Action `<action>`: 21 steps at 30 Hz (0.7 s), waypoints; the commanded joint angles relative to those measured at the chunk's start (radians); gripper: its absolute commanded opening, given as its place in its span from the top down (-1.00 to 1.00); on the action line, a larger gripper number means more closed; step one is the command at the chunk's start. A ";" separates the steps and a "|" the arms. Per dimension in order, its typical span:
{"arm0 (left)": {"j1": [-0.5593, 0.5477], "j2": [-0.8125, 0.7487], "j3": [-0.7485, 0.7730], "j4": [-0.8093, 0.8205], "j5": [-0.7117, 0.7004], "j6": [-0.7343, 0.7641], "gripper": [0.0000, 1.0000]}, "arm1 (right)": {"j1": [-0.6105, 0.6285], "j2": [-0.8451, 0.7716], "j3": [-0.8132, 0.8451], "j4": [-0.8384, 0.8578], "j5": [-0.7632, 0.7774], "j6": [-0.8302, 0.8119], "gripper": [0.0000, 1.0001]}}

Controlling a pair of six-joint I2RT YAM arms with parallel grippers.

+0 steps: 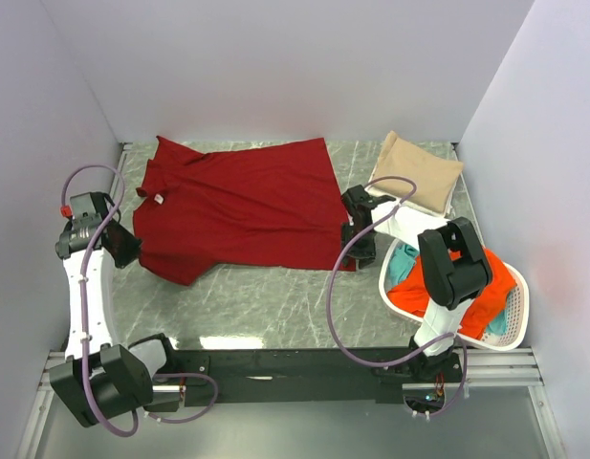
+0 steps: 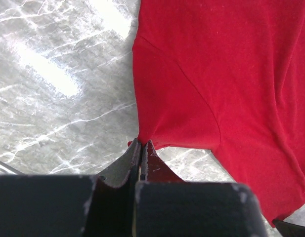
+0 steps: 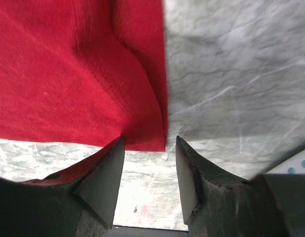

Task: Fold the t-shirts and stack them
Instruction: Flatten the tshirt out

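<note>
The dark red t-shirt (image 1: 237, 203) lies spread on the marble table, its neck label toward the left. My left gripper (image 1: 122, 245) is shut on the tip of a sleeve (image 2: 142, 137), and the cloth (image 2: 221, 74) fans out from its closed jaws (image 2: 141, 144). My right gripper (image 1: 357, 244) is at the shirt's near right corner. It stands open, fingertips on either side of that hem corner (image 3: 145, 133), the cloth between them. A tan t-shirt (image 1: 419, 170) lies folded at the back right. Orange-red (image 1: 491, 287) and teal (image 1: 402, 264) t-shirts fill the basket.
The white oval laundry basket (image 1: 520, 298) stands at the right front, under my right arm's elbow; a bit of its rim (image 3: 295, 165) shows in the right wrist view. White walls close in the table on the left, back and right. Bare marble (image 1: 266, 301) lies before the red shirt.
</note>
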 commanded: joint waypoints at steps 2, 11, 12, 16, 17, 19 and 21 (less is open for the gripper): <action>0.002 -0.037 -0.008 -0.012 -0.013 -0.007 0.99 | 0.026 -0.014 -0.023 0.002 -0.004 0.024 -0.03; 0.004 -0.080 -0.034 0.022 -0.009 -0.042 0.99 | 0.035 -0.002 -0.043 0.016 0.008 0.027 0.12; 0.004 -0.094 -0.040 0.030 -0.007 -0.065 0.99 | 0.035 -0.001 -0.040 0.016 0.008 0.025 0.17; 0.006 -0.134 -0.080 0.077 0.013 -0.154 0.99 | 0.035 0.009 0.007 -0.015 0.010 0.005 0.43; 0.003 -0.144 -0.096 0.089 0.013 -0.172 0.99 | 0.035 0.017 0.018 -0.027 0.014 0.001 0.52; 0.004 -0.175 -0.106 0.088 0.013 -0.218 0.99 | 0.033 0.022 0.047 -0.054 0.016 -0.015 0.83; 0.004 -0.218 -0.103 0.061 -0.009 -0.249 0.99 | 0.033 0.017 0.066 -0.078 0.016 -0.024 1.00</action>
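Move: The t-shirt's near right corner lies almost between the right hand's open fingers, about 1 cm back and 1 cm below, not yet held. From that hand the white laundry basket is centred some 20 cm to the right and 7 cm back, and the tan board roughly 22 cm ahead and 13 cm right, flat on the table. From the left hand, already holding its side of the shirt up, that same corner lies about 43 cm right, 2 cm ahead and 16 cm lower. The t-shirt's near right corner is pinched by the right hand, which eases back just over 1 cm and slightly down over it, stops at the table, then shuts its half-open fingers on the cloth. Meanwhile the left hand keeps its grip on the raised side, drifting about 1.5 cm back and to the right at the same height, its wrist turning some 10 degrees late on, partly counter-clockwise. ##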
